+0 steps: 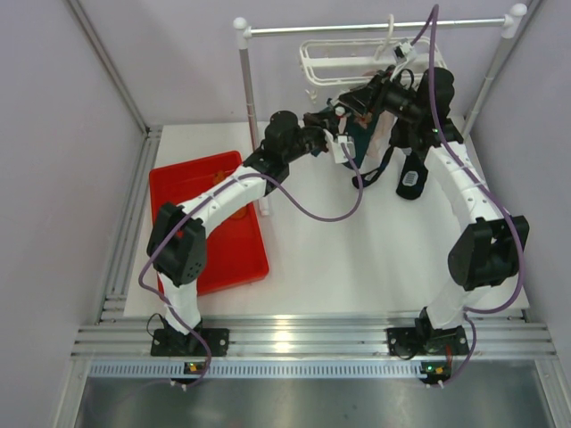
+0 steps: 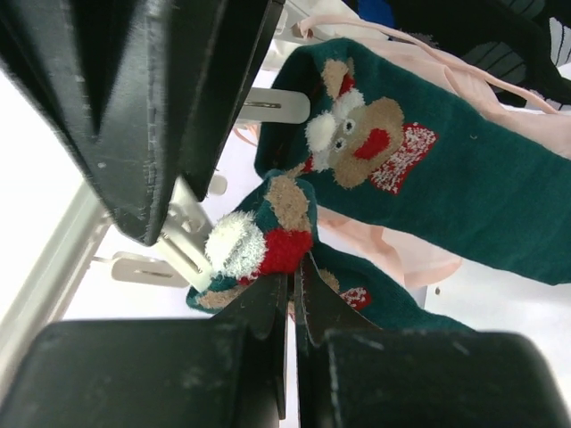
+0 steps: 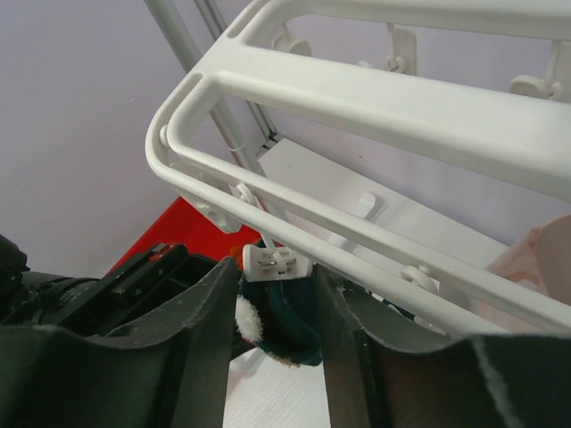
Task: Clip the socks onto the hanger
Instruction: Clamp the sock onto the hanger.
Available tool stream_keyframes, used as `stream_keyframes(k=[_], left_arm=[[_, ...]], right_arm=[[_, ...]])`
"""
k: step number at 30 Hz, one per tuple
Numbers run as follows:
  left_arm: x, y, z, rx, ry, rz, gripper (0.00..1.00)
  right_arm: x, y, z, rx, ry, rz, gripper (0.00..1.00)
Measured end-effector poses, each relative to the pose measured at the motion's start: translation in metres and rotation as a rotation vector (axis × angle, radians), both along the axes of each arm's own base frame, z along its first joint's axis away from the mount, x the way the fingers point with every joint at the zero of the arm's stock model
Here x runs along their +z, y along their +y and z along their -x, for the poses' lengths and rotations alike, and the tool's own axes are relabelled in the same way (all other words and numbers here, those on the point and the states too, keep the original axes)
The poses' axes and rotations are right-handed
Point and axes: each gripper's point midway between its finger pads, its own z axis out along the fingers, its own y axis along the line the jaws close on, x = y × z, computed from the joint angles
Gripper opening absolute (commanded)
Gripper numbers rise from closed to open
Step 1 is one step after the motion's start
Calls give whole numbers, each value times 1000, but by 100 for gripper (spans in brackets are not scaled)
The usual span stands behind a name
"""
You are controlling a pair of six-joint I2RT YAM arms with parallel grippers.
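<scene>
A dark teal sock (image 2: 268, 236) with a red and white patch is pinched at its edge by my left gripper (image 2: 294, 267), whose jaws are shut on it. In the right wrist view the same sock (image 3: 290, 325) hangs under a white clip (image 3: 277, 261) of the white hanger (image 3: 375, 98), and the clip sits on the sock's top edge. My right gripper (image 3: 276, 269) stands open, one finger on each side of that clip with a slight gap. A second teal sock (image 2: 446, 178) hangs from the hanger (image 1: 335, 61). Both grippers meet below its left end (image 1: 343, 134).
The hanger hangs on a metal rail stand (image 1: 375, 27) at the back. Pale pink fabric (image 2: 393, 245) hangs behind the teal socks. A black sock (image 1: 412, 178) dangles to the right. A red tray (image 1: 214, 223) lies on the table's left side under the left arm.
</scene>
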Motion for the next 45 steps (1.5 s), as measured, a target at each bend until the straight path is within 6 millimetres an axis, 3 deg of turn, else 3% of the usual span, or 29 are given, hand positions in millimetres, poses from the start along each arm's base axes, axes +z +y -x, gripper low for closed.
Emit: stream_keyframes(k=[4,10,13,15,16,19,22,27,29,32,35,38,45], left_arm=[[-4,0,0,1,-8,-13,0],[-2,1,-1,9,-21,-7,0],[2,2,-2,15,-35,7,32],[5,3,-3,23,-42,20,47],[6,4,-3,28,-46,28,49],[2,5,-3,34,-32,44,52],[-15,10,3,38,28,52,53],[-39,31,30,47,210,104,53],[-38,42,42,49,300,170,53],[-20,61,50,53,403,310,57],[3,83,42,78,457,470,58],[12,96,25,106,508,589,59],[12,102,-25,112,566,770,62]], right_arm=[[-1,0,0,1,-2,6,52],[-1,1,1,5,0,4,55],[0,1,2,10,4,0,56],[0,1,2,12,8,-5,57],[0,1,2,12,8,-6,57],[1,0,2,10,9,-9,57],[1,-2,1,4,11,-11,57],[1,-9,-3,-14,13,-11,57],[1,-15,-5,-25,13,-12,57],[1,-26,-10,-48,14,-12,57],[0,-38,-14,-73,18,-11,57],[-1,-45,-17,-85,22,-11,57],[-4,-53,-18,-95,36,-8,57]])
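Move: The second reindeer sock is pinched by its cuff in the left fingers; the clip for it sits about 3 cm above them and 1 cm ahead and to the right, right between the right hand's fingertips. The first sock hangs some 6 cm to the left hand's right, 1 cm ahead, its middle about 6 cm lower. An empty clip is roughly 6 cm to the left hand's left, 4 cm farther out and 3 cm up. The second sock's cuff is let go by the left fingers, which open wide; the left hand then dips back and down about 5 cm while drawing left, swings up and forward again and ends some 10 cm to the left, rolled about 55 degrees around its fingers. The right fingers, already opening, spread further around the clip, then slide away about 5 cm to the right, towards the first sock's clip. ##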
